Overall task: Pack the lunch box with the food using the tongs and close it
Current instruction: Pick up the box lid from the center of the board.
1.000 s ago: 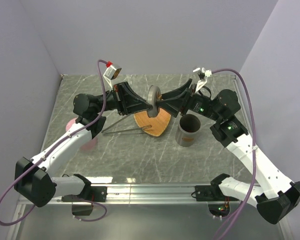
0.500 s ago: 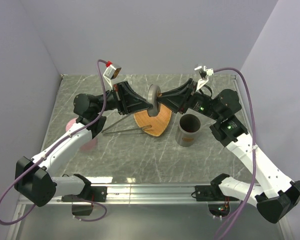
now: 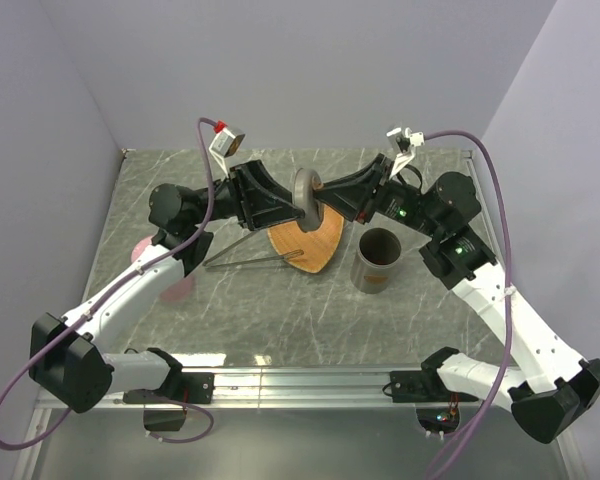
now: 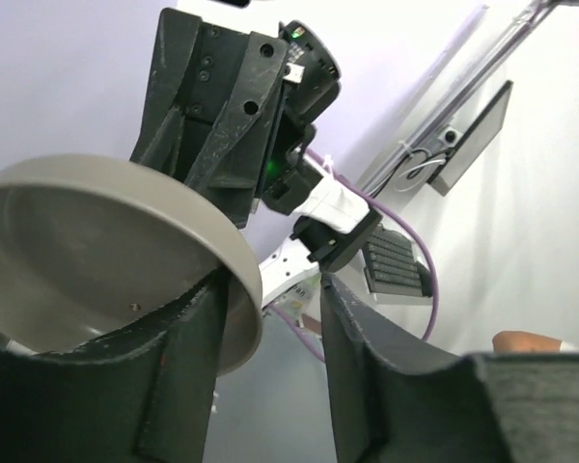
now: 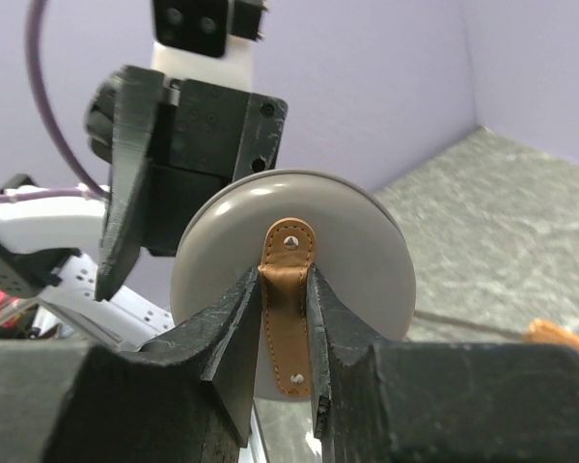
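Note:
A round grey lid with a brown leather strap hangs in the air above the orange plate, between both arms. My right gripper is shut on the strap, one finger on each side of it. My left gripper is open: the lid's rim lies against one finger, with a clear gap to the other. The lunch box, a grey cylinder, stands open right of the plate. The tongs lie on the table left of the plate. I cannot make out the food.
The table is grey marble with walls on three sides. Two pink patches show near its left edge under the left arm. A metal rail runs along the near edge.
My left gripper's jaws have come apart from the lid's rim. My right gripper has closed on the strap. Both arms stay almost where they were.

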You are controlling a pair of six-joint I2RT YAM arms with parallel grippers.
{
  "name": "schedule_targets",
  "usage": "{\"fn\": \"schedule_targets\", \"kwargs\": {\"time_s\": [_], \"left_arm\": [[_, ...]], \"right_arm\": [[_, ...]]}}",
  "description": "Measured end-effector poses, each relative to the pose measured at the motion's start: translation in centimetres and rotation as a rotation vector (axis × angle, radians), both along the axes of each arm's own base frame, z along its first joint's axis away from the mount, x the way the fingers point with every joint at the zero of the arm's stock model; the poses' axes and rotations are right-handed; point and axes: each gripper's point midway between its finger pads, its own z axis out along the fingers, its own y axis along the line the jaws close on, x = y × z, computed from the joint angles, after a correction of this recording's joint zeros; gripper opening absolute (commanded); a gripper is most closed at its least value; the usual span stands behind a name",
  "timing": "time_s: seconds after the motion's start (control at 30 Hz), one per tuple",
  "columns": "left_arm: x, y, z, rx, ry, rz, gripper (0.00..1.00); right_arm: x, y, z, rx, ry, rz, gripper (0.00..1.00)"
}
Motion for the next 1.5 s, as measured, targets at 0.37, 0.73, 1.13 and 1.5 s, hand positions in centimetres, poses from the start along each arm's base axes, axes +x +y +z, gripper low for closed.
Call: {"fn": "schedule_targets", "kwargs": {"time_s": [0.37, 0.73, 1.13, 1.5], "left_arm": [[2.0, 0.2, -1.9, 0.074, 0.032, 0.070, 0.58], [8.9, 1.5, -5.3, 0.377, -0.033, 0.370, 0.99], [12.8, 5.8, -10.8, 0.817, -0.192, 0.584, 0.99], [12.3, 7.4, -12.3, 0.907, -0.214, 0.610, 0.99]], "right_arm": [[1.7, -2.1, -2.7, -0.092, 0.066, -0.086, 0.00], [3.2, -7.8, -6.1, -0.333, 0.110, -0.289, 0.00], [5.9, -14.1, -14.2, -0.845, 0.279, -0.369, 0.00], [6.4, -15.0, -20.0, -1.045, 0.420, -0.290, 0.00]]}}
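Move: The right hand already pinches the lid by its leather strap. The grey box it is taken to lies about 8 cm ahead, 14 cm to the right and some 35 cm below. The basket lies about 20 cm ahead, 1 cm left; the tongs about 18 cm ahead, 15 cm left; both roughly 43 cm down. From the left hand, its fingers already parted at the rim, the box is about 12 cm ahead, 18 cm right and 36 cm below. Right hand carries the strap-held lid down about 20 cm and right, over the box; left opens wide, withdrawing forward-down. ##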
